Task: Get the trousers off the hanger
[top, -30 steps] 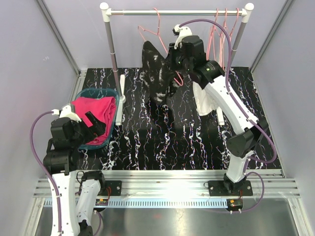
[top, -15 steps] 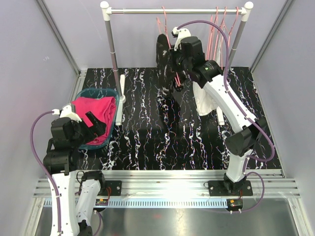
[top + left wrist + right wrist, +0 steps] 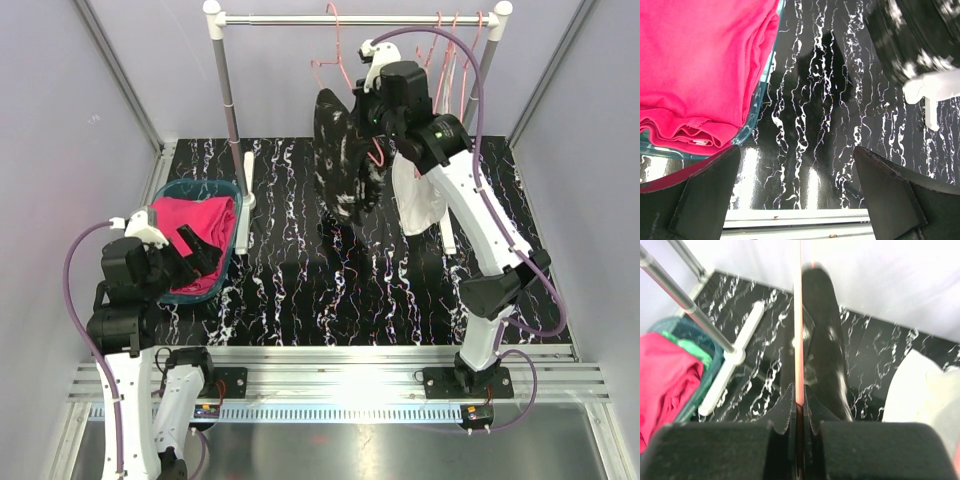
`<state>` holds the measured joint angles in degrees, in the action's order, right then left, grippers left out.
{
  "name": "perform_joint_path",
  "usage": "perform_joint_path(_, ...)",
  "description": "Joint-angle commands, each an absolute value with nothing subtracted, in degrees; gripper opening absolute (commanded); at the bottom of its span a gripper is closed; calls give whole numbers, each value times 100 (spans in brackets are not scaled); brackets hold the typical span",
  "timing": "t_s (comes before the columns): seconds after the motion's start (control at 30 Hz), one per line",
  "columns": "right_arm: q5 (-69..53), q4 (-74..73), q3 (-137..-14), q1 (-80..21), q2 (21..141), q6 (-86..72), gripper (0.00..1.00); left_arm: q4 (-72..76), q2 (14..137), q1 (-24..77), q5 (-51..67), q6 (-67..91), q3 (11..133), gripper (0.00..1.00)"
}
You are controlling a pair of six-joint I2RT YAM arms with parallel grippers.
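Note:
The black speckled trousers (image 3: 338, 160) hang on a pink hanger (image 3: 322, 70) in front of the rail (image 3: 300, 21). My right gripper (image 3: 368, 125) is shut on that hanger's wire. The right wrist view shows the pink hanger (image 3: 799, 315) pinched between the jaws of the right gripper (image 3: 799, 400), with the black trousers (image 3: 822, 340) beyond. The pink trousers (image 3: 190, 222) lie in the teal basket (image 3: 200, 184), over a mint green pair (image 3: 690, 346). My left gripper (image 3: 200, 252) stands open and empty at the basket's near right corner. In the left wrist view the left gripper (image 3: 797, 150) is beside the pink trousers (image 3: 700, 65).
Several empty pink hangers (image 3: 447, 50) hang at the rail's right end. A white cloth (image 3: 415, 195) hangs below them. The rack's left post (image 3: 228, 95) and white foot (image 3: 735, 365) stand next to the basket. Grey walls close in both sides.
The right gripper has closed on the hanger wire and carried hanger and black trousers rightward and up toward the rail. The left arm has barely moved.

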<state>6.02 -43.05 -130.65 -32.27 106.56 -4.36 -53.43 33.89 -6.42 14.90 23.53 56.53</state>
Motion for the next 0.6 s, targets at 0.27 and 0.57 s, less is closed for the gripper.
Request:
perform_joint_path(0.27, 896, -3516, -14221, -3217, 10108, -685, 0, -4887, 3349, -624, 1749, 2364, 5958, 99)
perform_joint_path(0.57, 546, -3735, -14467, -3217, 9740, -1212, 0, -4140, 3944, -133, 1732, 2443, 6424, 99)
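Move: The black trousers hang on the pink hanger already pinched between the right hand's fingers, their middle some 7 cm ahead of that hand, 3 cm left and 11 cm below. The rail, where this hanger's hook sits, is about 8 cm ahead, 3 cm left and 14 cm above; the white trousers hang roughly 5 cm ahead, 12 cm right and 15 cm down. From the left hand the black trousers lie about 30 cm ahead, 30 cm right and 4 cm higher. The pink hanger with the black trousers on it is raised by the right hand, about 7 cm up and a little back, its hook going up at the rail. The right fingers stay shut on the hanger's sloping arm while the wrist tilts some 10 degrees, left side rising. The open, empty left hand rises about 4 cm late on, edging right and forward. ##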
